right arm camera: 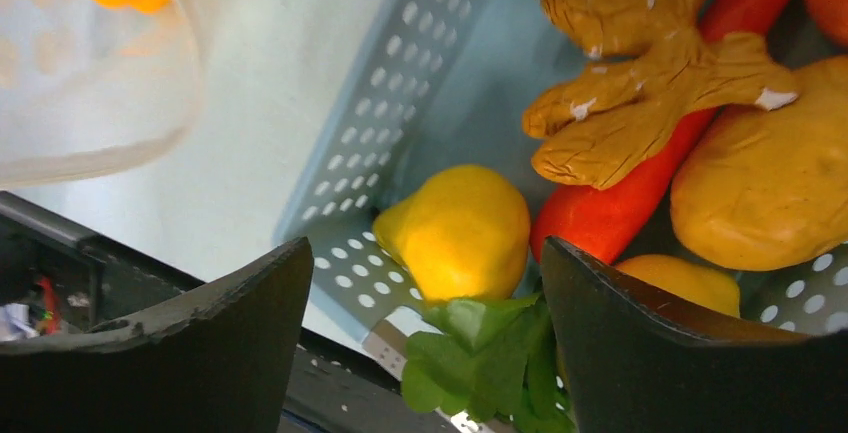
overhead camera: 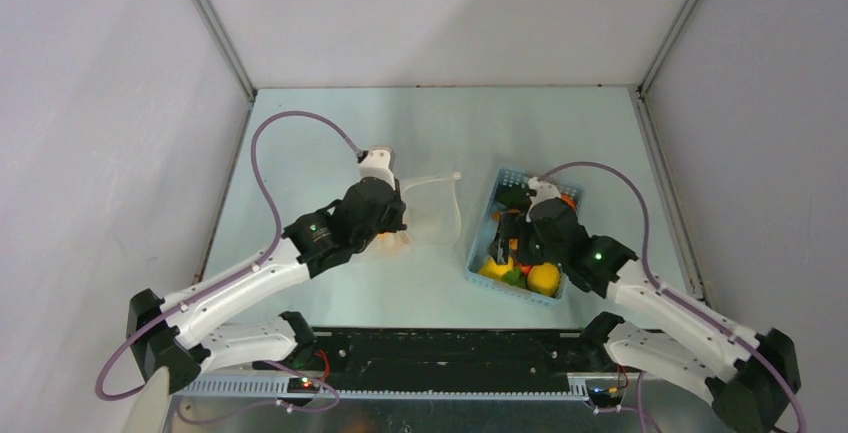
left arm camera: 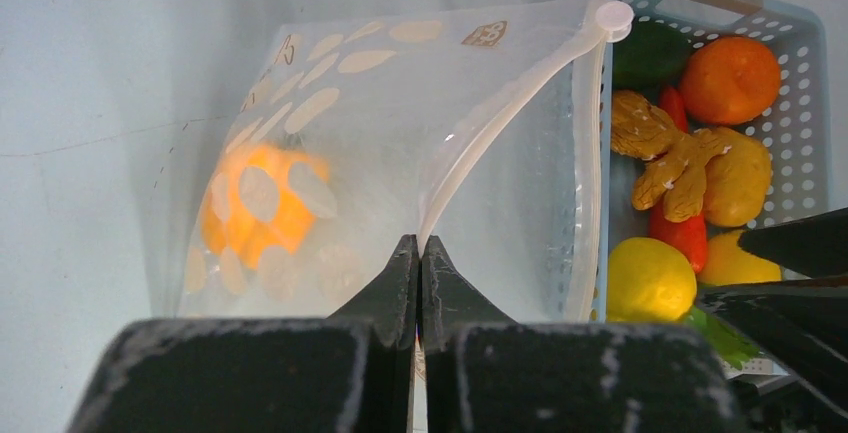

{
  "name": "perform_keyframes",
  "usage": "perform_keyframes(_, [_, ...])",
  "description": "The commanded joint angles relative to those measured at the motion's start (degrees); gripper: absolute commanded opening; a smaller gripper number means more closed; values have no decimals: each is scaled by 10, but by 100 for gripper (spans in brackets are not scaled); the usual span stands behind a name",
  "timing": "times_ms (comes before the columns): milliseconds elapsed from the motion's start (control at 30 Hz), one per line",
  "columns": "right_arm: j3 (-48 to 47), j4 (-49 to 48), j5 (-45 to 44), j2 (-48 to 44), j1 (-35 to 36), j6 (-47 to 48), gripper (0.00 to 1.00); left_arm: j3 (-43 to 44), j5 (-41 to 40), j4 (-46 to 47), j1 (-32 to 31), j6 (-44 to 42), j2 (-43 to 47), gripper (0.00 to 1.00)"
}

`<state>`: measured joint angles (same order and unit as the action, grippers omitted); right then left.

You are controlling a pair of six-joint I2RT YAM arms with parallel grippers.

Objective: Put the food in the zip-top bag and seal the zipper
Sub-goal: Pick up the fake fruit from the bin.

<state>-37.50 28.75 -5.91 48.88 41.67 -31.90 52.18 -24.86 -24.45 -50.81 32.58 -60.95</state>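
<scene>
The clear dotted zip-top bag [left arm camera: 400,123] is held up off the table, its mouth facing the basket. My left gripper [left arm camera: 419,245] is shut on the white zipper [left arm camera: 500,123] strip; the slider [left arm camera: 613,19] sits at the far end. One orange-yellow piece of food [left arm camera: 262,203] lies inside the bag. More food fills the basket: a yellow lemon [right arm camera: 460,228], a green leafy piece [right arm camera: 490,353], a red pepper [right arm camera: 610,213] and a tan ginger-like bit [right arm camera: 640,103]. My right gripper [right arm camera: 425,253] hangs open just above the lemon and the leaf, nothing between its fingers.
The light blue perforated basket [overhead camera: 483,223] stands right of the bag, near the table's front edge, its middle under my right gripper [overhead camera: 510,231]. An orange fruit [left arm camera: 730,78] and a dark green piece [left arm camera: 650,53] lie at its far end. White walls enclose the table.
</scene>
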Motion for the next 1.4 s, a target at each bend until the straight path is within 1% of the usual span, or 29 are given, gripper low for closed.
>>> perform_keyframes(0, [-30, 8, 51, 60, -7, 45, 86, 30, -6, 10, 4, -13, -6, 0])
perform_keyframes(100, [-43, 9, 53, 108, -9, 57, 84, 29, -9, 6, 3, -14, -7, 0])
perform_keyframes(233, [-51, 1, 51, 143, -14, 67, 83, 28, -6, 0, 4, -16, -6, 0])
perform_keyframes(367, [-51, -21, 52, 159, -18, 82, 82, 28, -2, -4, 4, -21, -8, 0])
perform_keyframes(500, [-51, -37, 78, 179, -20, 100, 80, 28, 1, -5, 4, -20, -13, 0])
perform_keyframes(733, [-51, -34, 96, 220, -21, 104, 75, 24, 3, -2, 4, -21, -11, 0])
perform_keyframes(1000, [-51, -27, 104, 253, -21, 105, 75, 24, 2, 0, 4, -21, -14, 0])
perform_keyframes(1100, [-51, -31, 106, 266, -21, 104, 73, 26, 1, 0, 4, -20, -18, 0])
perform_keyframes(1167, [-51, -30, 105, 270, -21, 102, 67, 27, -1, -2, 4, -20, -19, 0])
perform_keyframes(1233, [-51, -26, 103, 271, -20, 98, 53, 28, -3, -4, 3, -20, -18, 0])
perform_keyframes(1267, [-51, -25, 98, 270, -20, 97, 49, 28, -4, -4, 3, -19, -18, 0])
perform_keyframes(1300, [-51, -22, 95, 266, -21, 93, 41, 28, -4, -4, 3, -19, -18, 0])
perform_keyframes(1333, [-51, -21, 90, 263, -21, 90, 38, 28, -5, -4, 3, -19, -17, 0])
perform_keyframes(1367, [-51, -20, 89, 258, -20, 87, 33, 28, -5, -4, 3, -19, -18, 0])
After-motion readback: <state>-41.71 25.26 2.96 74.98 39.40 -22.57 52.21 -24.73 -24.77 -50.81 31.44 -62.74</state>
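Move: Below the right hand, about 9 cm down and 2 cm to its left, lies the yellow fruit in the bin's near-left corner. Green leaves sit some 4 cm right of this fruit and 3 cm nearer; the red pepper is 5 cm right of it and 2 cm farther out, and the brown ginger 6 cm right and 7 cm farther out. From the left hand the yellow fruit is roughly 20 cm right, 5 cm back and 16 cm lower. Sinking about 8 cm into the near-left corner of the bin with a slight drift left, the right hand tips its fingers about 15 degrees farther down and turns a little counter-clockwise. Its wide-open fingers narrow slowly, straddle the yellow fruit and, near the bottom, close to about half, pinching it from both sides. The left hand keeps its pinch on the bag's mouth. ##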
